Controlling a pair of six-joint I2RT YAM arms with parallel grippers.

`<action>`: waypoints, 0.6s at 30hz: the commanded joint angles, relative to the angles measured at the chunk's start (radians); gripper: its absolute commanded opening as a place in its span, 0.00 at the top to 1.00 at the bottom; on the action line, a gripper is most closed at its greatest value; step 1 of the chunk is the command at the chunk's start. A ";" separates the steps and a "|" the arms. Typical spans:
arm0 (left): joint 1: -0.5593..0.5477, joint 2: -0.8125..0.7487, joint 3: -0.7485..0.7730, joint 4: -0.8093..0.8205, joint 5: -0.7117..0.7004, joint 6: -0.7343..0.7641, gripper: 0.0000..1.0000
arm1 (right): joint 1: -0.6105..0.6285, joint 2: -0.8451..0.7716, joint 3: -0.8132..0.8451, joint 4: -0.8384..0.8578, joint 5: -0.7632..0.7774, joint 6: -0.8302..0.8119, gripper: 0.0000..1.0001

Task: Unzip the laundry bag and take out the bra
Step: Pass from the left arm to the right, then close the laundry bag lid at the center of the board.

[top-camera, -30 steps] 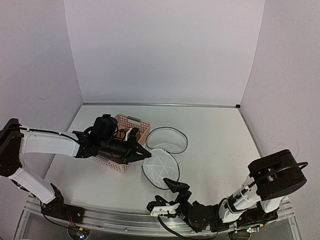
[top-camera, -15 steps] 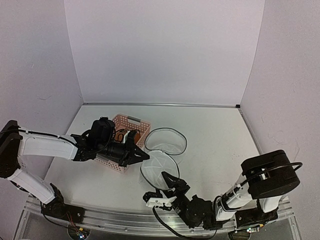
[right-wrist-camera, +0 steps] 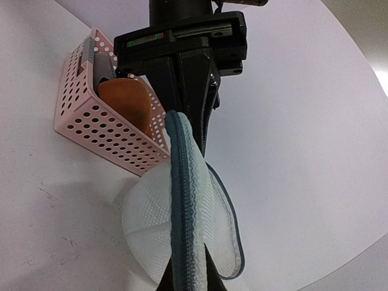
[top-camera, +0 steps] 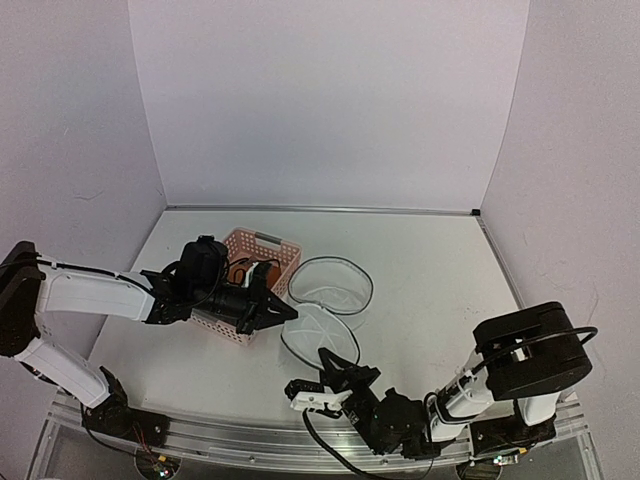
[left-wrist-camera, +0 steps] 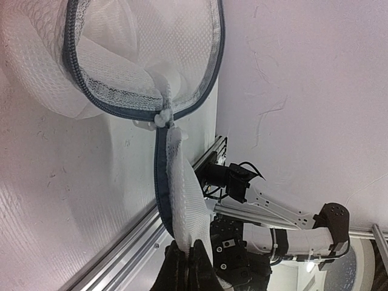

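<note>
The laundry bag [top-camera: 332, 285] lies open on the table, a white mesh ring with a dark rim, empty inside [left-wrist-camera: 145, 54]. Its round lid [top-camera: 318, 335] hangs from it by the zip and is stretched on edge between both grippers. My left gripper [top-camera: 278, 312] is shut on the lid's far edge [left-wrist-camera: 188, 267]. My right gripper [top-camera: 332, 362] is shut on the zip rim at the lid's near edge [right-wrist-camera: 191, 282]. The orange bra [top-camera: 243, 272] lies in the pink basket [right-wrist-camera: 127, 103], outside the bag.
The pink lattice basket [top-camera: 262, 243] stands at the left of the bag, under my left arm [top-camera: 100, 290]. The aluminium rail [top-camera: 200, 430] runs along the table's near edge. White walls close in the back and both sides.
My right gripper has gone from open to shut on the lid's near edge and risen a little. The left gripper, still holding the lid, has barely moved.
</note>
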 commanded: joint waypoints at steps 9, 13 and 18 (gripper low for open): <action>0.003 -0.075 0.011 0.061 -0.020 0.011 0.35 | -0.004 -0.074 0.004 0.082 0.003 -0.069 1.00; 0.009 -0.100 0.031 0.054 -0.020 0.028 0.25 | -0.006 -0.111 -0.003 0.078 0.003 -0.096 1.00; 0.024 -0.137 0.058 -0.034 -0.040 0.085 0.16 | -0.014 -0.205 -0.015 -0.022 0.005 -0.073 1.00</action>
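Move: The left hand pinches the lid's far-left rim; the lid's middle lies about 5 cm back, 6 cm right and 4 cm below. The bag mouth is some 7 cm ahead, 8 cm right and 8 cm lower, the pink basket 8 cm ahead, 13 cm left and 12 cm lower. The right hand already holds the near rim, with the lid's middle about 5 cm ahead, 1 cm left and 4 cm below. Left fingers open wide, releasing the lid rim, then both hands rise about 3 cm, the right still pinching. ##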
